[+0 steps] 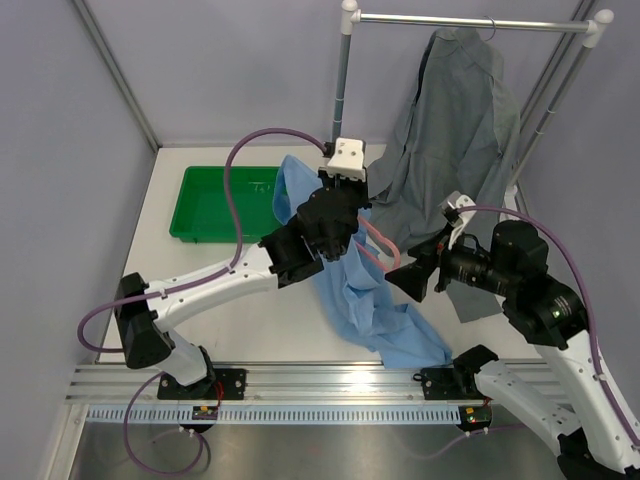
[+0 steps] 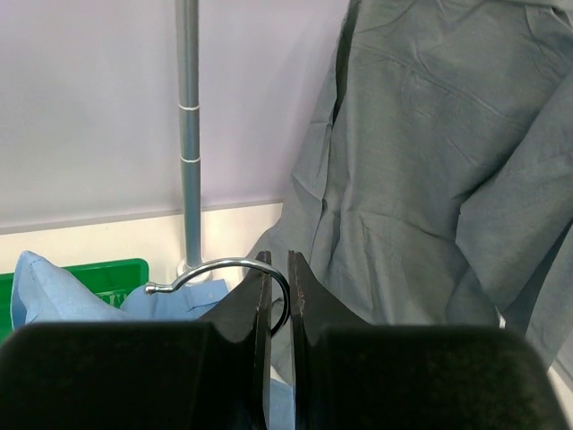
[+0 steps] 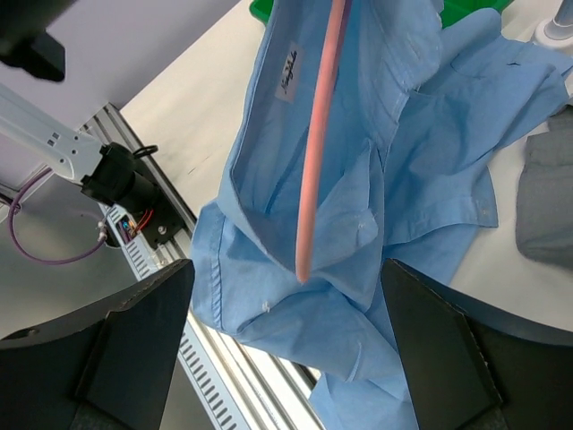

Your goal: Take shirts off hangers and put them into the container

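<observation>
The light blue shirt (image 1: 365, 300) hangs from the salmon pink hanger (image 1: 381, 247) and trails onto the table, its collar end over the right rim of the green container (image 1: 208, 212). My left gripper (image 1: 336, 196) holds this hanger up, shut on its metal hook (image 2: 219, 267). My right gripper (image 1: 414, 276) stands open just right of the shirt. In the right wrist view the pink hanger arm (image 3: 318, 152) pokes out of the blue cloth (image 3: 403, 179) between the spread fingers (image 3: 134, 345), touching neither. The slate grey shirt (image 1: 460, 130) hangs on the rack by its hanger hook (image 1: 488, 30).
The rack's left pole (image 1: 343, 75) stands to the right of the container, its top bar (image 1: 470, 20) running right to slanted poles (image 1: 560, 90). Grey walls close in the table on both sides. The aluminium rail (image 1: 300, 385) runs along the near edge.
</observation>
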Action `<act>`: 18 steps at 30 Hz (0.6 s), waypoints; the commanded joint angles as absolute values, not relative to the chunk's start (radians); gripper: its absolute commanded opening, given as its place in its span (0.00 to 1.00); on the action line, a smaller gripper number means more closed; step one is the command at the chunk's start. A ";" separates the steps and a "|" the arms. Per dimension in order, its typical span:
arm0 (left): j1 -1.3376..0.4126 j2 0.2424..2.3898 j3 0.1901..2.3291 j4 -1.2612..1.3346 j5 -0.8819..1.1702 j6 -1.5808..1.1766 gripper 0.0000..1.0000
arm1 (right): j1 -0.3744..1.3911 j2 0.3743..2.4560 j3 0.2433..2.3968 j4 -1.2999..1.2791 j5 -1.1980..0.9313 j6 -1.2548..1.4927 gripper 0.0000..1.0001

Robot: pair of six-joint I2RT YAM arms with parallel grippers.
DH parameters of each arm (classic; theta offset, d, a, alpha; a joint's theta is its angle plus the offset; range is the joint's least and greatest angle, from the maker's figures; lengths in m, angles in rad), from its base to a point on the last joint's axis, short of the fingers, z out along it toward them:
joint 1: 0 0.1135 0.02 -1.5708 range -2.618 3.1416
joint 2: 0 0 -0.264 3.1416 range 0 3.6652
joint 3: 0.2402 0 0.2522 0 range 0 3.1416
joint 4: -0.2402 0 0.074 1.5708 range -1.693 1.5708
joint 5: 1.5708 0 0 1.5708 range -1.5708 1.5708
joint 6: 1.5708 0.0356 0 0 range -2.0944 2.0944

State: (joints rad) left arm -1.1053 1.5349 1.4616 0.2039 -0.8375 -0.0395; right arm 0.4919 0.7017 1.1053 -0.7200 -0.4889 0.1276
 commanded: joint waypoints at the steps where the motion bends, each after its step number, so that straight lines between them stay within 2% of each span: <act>1: -1.134 1.551 1.485 0.314 -0.876 -0.006 0.00 | 0.502 0.747 1.146 -0.666 -0.468 0.126 0.95; 6: -1.149 1.552 1.483 0.313 -0.877 -0.008 0.00 | 0.503 0.816 1.155 -0.612 -0.468 0.118 0.93; 9: -1.154 1.549 1.485 0.313 -0.877 -0.008 0.00 | 0.503 0.841 1.154 -0.583 -0.474 0.118 0.87; 10: -1.157 1.551 1.485 0.313 -0.877 -0.008 0.00 | 0.503 0.850 1.154 -0.575 -0.483 0.120 0.79; 13: -1.160 1.548 1.488 0.314 -0.876 -0.008 0.00 | 0.503 0.864 1.155 -0.562 -0.492 0.118 0.68; 14: -1.160 1.549 1.488 0.316 -0.873 -0.006 0.00 | 0.503 0.865 1.151 -0.558 -0.492 0.117 0.58; 16: -1.163 1.549 1.488 0.314 -0.871 -0.006 0.00 | 0.502 0.867 1.149 -0.551 -0.489 0.117 0.48; 17: -1.163 1.548 1.488 0.314 -0.870 -0.008 0.00 | 0.503 0.868 1.146 -0.548 -0.489 0.120 0.38; 18: -1.164 1.548 1.486 0.314 -0.870 -0.008 0.00 | 0.503 0.867 1.144 -0.546 -0.489 0.118 0.33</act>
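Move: The pink hanger's free arm, which the right fingers are about to take, lies about 4 cm ahead of the open right hand and 3 cm to its left, nearly level with it. From the same hand the blue shirt's bulk is some 9 cm to the left, 3 cm ahead and 15 cm below; the hanging grey shirt is roughly 22 cm ahead and 4 cm to the right. From the left hand, which already holds the hanger by its hook end, that free arm lies about 9 cm back, 8 cm right and 7 cm below. The right hand reaches forward some 4 cm and about half as far left, wide open at first, so that the bare pink arm runs in between its fingers, then slows and shuts them to under half open around it, its wrist hardly turning; whether the pads touch yet can't be made out. Over the first half of this the left hand, still gripping the hanger at the hook, brings it about 2 cm right, with a little back and down, towards the incoming fingers, then holds it there. ##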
